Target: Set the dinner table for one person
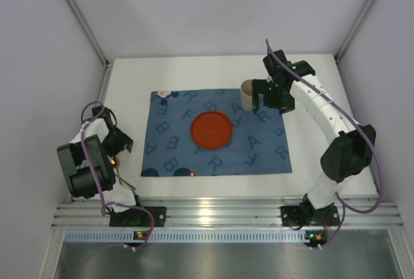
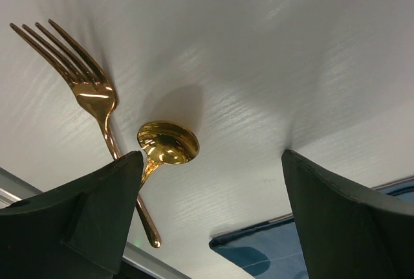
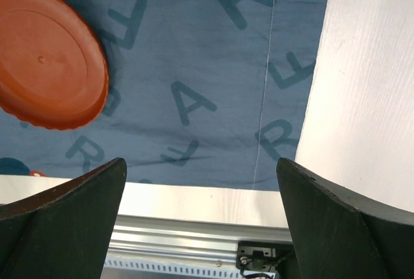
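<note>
The white dinner table [image 1: 194,75] carries a blue letter-printed mat [image 1: 259,149] with a red plate [image 1: 212,130] at its middle. A tan cup [image 1: 248,94] stands at the mat's far right corner, just left of my right gripper [image 1: 272,103]. That gripper [image 3: 201,162] hangs open over the mat's right side with nothing between its fingers. A gold fork [image 2: 94,91] and gold spoon [image 2: 168,142] lie side by side on the bare table left of the mat. My left gripper [image 2: 212,156] is open just above them, empty; in the top view it [image 1: 118,142] is at the table's left edge.
An aluminium rail [image 1: 213,211] runs along the near edge, where both arm bases are bolted. Grey walls enclose the table on the left, back and right. The mat's near left corner [image 2: 259,253] lies close to the utensils. The fork handle [image 1: 123,174] shows beside the left arm.
</note>
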Controlling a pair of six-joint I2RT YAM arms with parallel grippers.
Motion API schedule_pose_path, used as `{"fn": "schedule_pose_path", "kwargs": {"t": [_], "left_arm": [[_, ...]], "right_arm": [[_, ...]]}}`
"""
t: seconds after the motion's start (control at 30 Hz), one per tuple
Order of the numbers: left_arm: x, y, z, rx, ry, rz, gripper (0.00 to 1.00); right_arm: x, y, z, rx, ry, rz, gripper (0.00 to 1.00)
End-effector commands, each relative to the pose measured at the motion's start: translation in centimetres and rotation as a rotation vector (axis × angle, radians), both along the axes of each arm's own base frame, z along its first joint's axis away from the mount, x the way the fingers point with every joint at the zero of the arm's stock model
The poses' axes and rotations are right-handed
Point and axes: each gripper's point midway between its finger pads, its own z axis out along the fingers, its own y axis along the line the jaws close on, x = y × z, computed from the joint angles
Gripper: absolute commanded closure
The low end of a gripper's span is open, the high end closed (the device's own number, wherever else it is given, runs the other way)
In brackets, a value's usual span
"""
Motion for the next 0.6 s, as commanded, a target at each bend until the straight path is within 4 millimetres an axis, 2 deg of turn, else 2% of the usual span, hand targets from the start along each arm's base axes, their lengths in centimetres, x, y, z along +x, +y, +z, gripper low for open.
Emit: {"fn": "schedule_pose_path", "kwargs": {"t": [0.0,0.17,0.33,0.47,0.53,0.57], "left_arm": [[0.4,0.8,-1.5,0.002,0.02,0.011,0.06],[1.6,1.3,-2.8,0.001,0.022,0.012,0.07],[3.0,1.9,-5.0,-0.012,0.058,0.015,0.09],[5.2,2.7,-5.7,-0.011,0.041,0.022,0.28],[6.3,3.0,-5.5,-0.008,0.022,0.035,0.27],[7.6,3.3,-5.0,-0.006,-0.005,0.039,0.26]], "right_arm": [[-0.2,0.7,0.5,-0.005,-0.012,0.005,0.0],[-0.5,0.6,-0.1,-0.028,0.012,0.002,0.0],[-0.7,0.0,0.1,-0.061,0.017,-0.002,0.0],[-0.5,-0.3,0.2,-0.077,0.017,-0.007,0.0],[-0.6,-0.4,0.0,-0.083,0.025,-0.006,0.0],[-0.6,-0.4,-0.1,-0.086,0.028,-0.008,0.0]]}}
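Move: The spoon's bowl lies almost between the left hand's open fingers, about 3 cm back and 1 cm left of the hand point and only about 1 cm below it. The fork's head is roughly 6 cm back and 8 cm to the left, and the placemat's near-left corner is some 9 cm back and 8 cm to the right. From the right hand, the spoon's bowl lies about 57 cm left, 14 cm back and 17 cm lower. The spoon is dragged along by the left gripper's nearer finger, which lies across its neck, as the hand slides low over the table, forward about 5 cm and gathering speed. The hand sinks barely 1 cm and tilts some 5 to 10 degrees, left side down, while the fingers close by about a quarter and stay well apart. ##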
